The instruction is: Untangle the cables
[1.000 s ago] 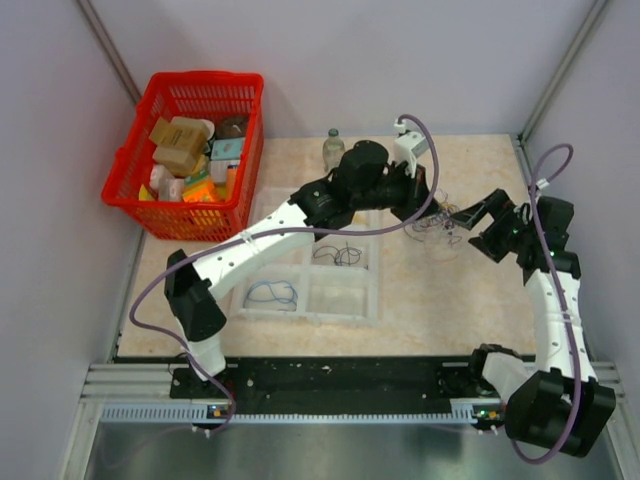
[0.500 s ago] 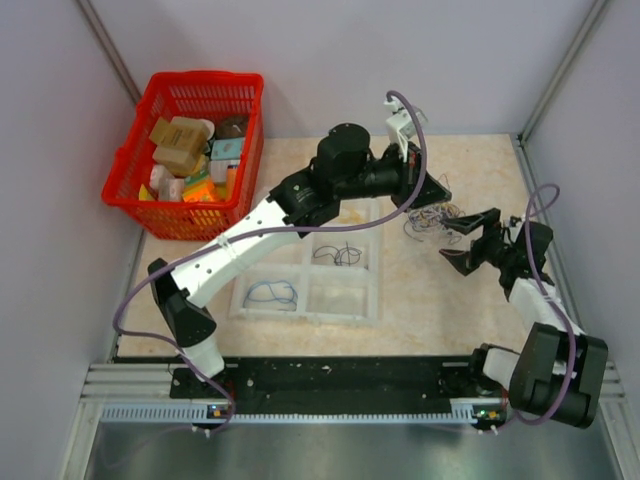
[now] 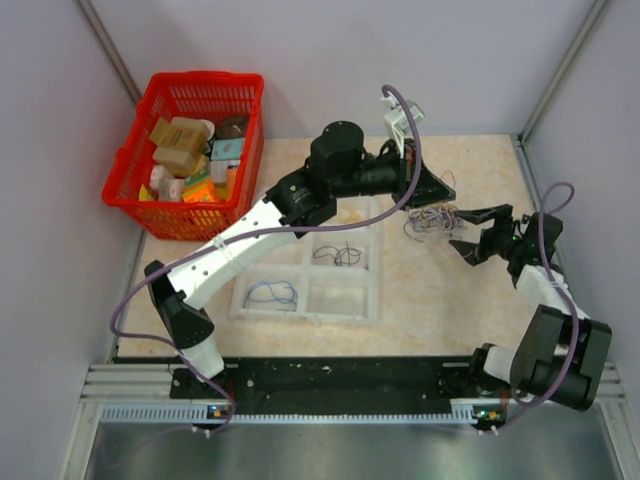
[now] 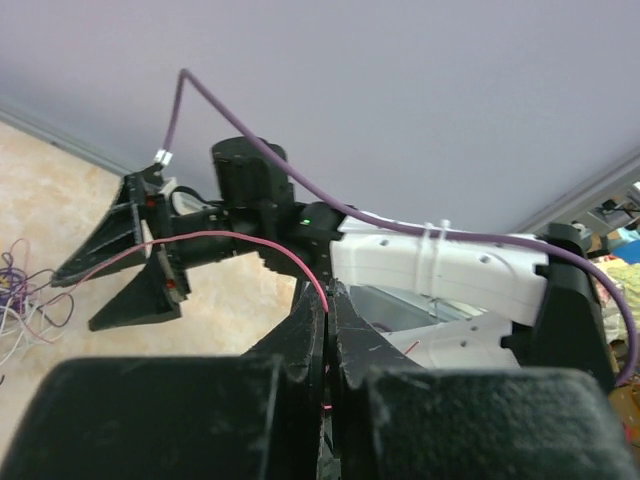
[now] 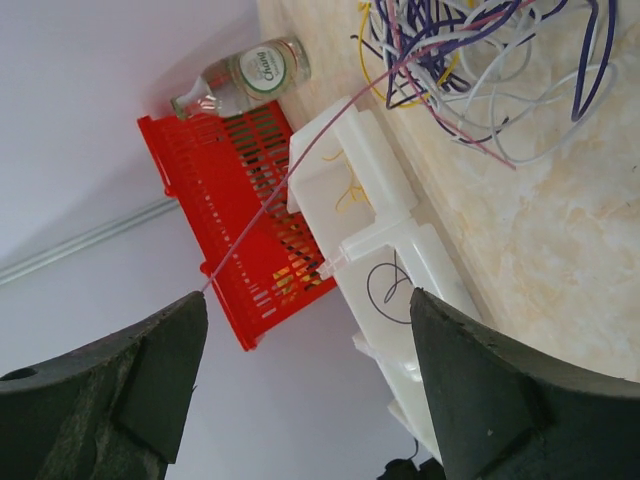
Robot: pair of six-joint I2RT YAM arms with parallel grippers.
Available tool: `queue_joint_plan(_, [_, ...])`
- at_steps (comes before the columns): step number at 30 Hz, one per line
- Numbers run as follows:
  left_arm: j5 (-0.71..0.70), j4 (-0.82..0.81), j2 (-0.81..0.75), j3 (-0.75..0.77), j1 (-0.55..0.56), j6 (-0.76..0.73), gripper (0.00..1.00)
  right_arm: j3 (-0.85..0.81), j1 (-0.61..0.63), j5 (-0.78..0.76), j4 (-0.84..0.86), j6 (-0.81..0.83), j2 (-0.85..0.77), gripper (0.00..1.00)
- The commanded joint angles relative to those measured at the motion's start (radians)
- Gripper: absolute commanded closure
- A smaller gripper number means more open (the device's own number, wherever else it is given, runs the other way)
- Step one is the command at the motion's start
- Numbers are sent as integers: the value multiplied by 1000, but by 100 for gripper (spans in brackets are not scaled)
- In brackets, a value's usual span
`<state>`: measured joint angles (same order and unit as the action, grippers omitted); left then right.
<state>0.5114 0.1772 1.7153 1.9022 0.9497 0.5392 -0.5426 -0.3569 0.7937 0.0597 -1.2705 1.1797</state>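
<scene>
The cables lie as a small tangle of purple, white and yellow loops on the table right of centre; the right wrist view has them at the top. My left gripper is raised just behind the tangle and shut on a pink strand that runs in a slack arc down to the bunch. My right gripper stands open at the tangle's right side with nothing between its fingers. The pink strand crosses that view and ends at the tip of one finger.
A white compartment tray holds a blue loop and a dark loop. A red basket full of boxes stands at the back left. A glass bottle is behind the tray.
My left gripper has drawn back and up from the tangle with the pink strand slack. My right arm swung down, then came back in beside the bunch, its jaws a little narrower.
</scene>
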Motion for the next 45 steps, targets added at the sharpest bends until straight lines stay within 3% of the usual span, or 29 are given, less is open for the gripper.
queue_joint_plan(1, [59, -100, -46, 9, -5, 51, 100, -82, -13, 32, 41, -61, 77, 24])
queue_joint_plan(6, [55, -111, -66, -5, -5, 53, 100, -126, 6, 4, 43, -92, 92, 26])
queue_joint_plan(13, [65, -127, -75, -8, -3, 67, 100, -106, 27, 48, 218, -256, 167, 34])
queue_joint_plan(19, [50, -134, -120, -32, -3, 64, 100, -119, 98, 25, 258, -297, 211, 36])
queue_joint_plan(20, [46, -133, -126, -37, -3, 61, 100, -118, 107, 27, 279, -309, 224, 40])
queue_joint_plan(22, [41, -130, -132, -42, -3, 54, 100, -122, 114, 29, 305, -314, 241, 60])
queue_joint_plan(24, [39, -119, -138, -41, -3, 51, 100, -128, 113, 16, 281, -294, 235, 66])
queue_joint_plan(28, [-2, -82, -180, -57, -3, 4, 100, -248, 113, -8, 53, -94, 212, 100])
queue_joint_plan(34, [-197, -53, -275, -179, -5, -110, 100, -466, 118, 7, -208, 206, 124, 100])
queue_joint_plan(37, [-264, 51, -273, -140, -6, -215, 100, -600, 133, 122, -344, 412, 81, 100])
queue_joint_plan(40, [-370, 111, -287, -115, -9, -306, 100, -721, 154, 96, -585, 624, 28, 100])
queue_joint_plan(45, [-410, 88, -280, -121, -19, -318, 100, -825, 202, 25, -621, 691, -43, 100])
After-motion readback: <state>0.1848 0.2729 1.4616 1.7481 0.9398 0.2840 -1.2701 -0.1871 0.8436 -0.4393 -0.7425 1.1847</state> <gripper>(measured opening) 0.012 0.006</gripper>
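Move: The pink cable is already in my shut left hand, and it runs slantwise down to the tangle. The stretch my open right hand will shut on lies about 4 cm ahead of it, 2 cm to its left and 1 cm higher; from my left hand that stretch is some 11 cm ahead, 5 cm right and 28 cm below. From my right hand the tangle lies about 8 cm ahead, 1 cm left and 13 cm down, and the tray's middle 1 cm ahead, 25 cm left and 14 cm down. I ease my right hand about 5 cm forward and slightly left around the pink cable, closing its fingers until they pinch it, then lift it some 18 cm off the tangle, drawing back and a little left as it rolls with its left side sinking. My left hand keeps its pinch, rises a little while drifting back, then swings left, ending about 8 cm over, and comes forward again. ##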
